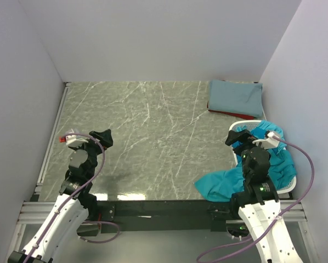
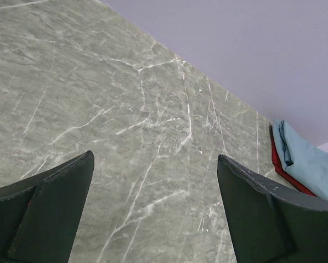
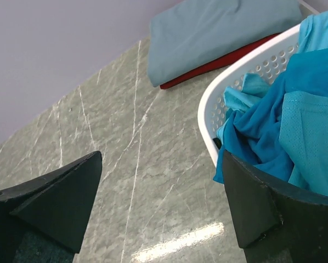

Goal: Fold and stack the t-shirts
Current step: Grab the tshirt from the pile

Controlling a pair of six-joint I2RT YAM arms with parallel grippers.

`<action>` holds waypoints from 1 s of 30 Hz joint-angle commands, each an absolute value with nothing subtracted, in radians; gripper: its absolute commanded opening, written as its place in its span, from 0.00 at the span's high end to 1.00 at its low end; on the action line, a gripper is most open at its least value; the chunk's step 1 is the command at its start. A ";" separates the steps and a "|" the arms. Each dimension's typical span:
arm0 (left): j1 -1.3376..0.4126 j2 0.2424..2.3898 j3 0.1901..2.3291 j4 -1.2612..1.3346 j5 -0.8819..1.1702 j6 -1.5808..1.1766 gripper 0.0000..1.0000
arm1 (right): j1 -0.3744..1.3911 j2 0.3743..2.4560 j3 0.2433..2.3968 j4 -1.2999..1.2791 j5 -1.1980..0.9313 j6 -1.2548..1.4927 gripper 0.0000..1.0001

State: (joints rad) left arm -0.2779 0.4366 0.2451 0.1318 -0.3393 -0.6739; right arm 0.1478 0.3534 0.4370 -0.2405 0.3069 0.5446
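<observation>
A folded grey-blue t-shirt (image 1: pixel 236 97) lies on a folded dark red one (image 1: pixel 230 113) at the table's back right; both show in the right wrist view (image 3: pixel 219 33) and the left wrist view (image 2: pixel 309 164). Teal t-shirts (image 1: pixel 273 159) fill a white basket (image 1: pixel 239 126) at the right, and one (image 1: pixel 219 185) spills over its near side onto the table. They also show in the right wrist view (image 3: pixel 284 120). My left gripper (image 1: pixel 105 137) is open and empty above the bare table at the left. My right gripper (image 1: pixel 236 138) is open and empty beside the basket's left rim.
The white perforated basket's rim (image 3: pixel 230 82) stands just right of my right gripper. Grey walls close the table at the back and both sides. The marble tabletop (image 1: pixel 147 137) stretches between the two arms.
</observation>
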 commanded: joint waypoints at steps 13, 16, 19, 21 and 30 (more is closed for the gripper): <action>-0.273 0.459 0.259 0.155 -0.328 -0.684 0.01 | 0.144 0.416 0.485 -0.363 0.563 0.639 0.00; -0.273 0.462 0.259 0.155 -0.330 -0.689 0.00 | 0.146 0.449 0.502 -0.396 0.623 0.690 0.00; -0.273 0.472 0.261 0.161 -0.325 -0.687 0.01 | 0.144 0.483 0.517 -0.448 0.713 0.732 0.00; -0.275 0.485 0.264 0.160 -0.325 -0.689 0.01 | 0.144 0.506 0.540 -0.506 0.817 0.813 0.00; -0.273 0.518 0.265 0.172 -0.316 -0.692 0.00 | 0.144 0.508 0.509 -0.491 0.903 0.865 0.00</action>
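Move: The blue-green t-shirt pile in the white basket lies about 10 cm to the right of the right gripper, roughly 4 cm ahead and 12 cm below. The folded stack is some 33 cm ahead, about 3 cm right and 18 cm down; a trailing shirt end lies 11 cm back, 7 cm left and 19 cm below. From the left gripper the pile is roughly 68 cm right, 2 cm ahead and 10 cm lower. Swing the right gripper to the right and down over the shirt pile, about 8 cm sideways, easing in from a slow start and drawing back a little as it goes. Turn it some 30 degrees clockwise and tip the fingers slightly down so they face the pile, keeping them wide open. Let the left gripper sink a couple of centimetres, open. ##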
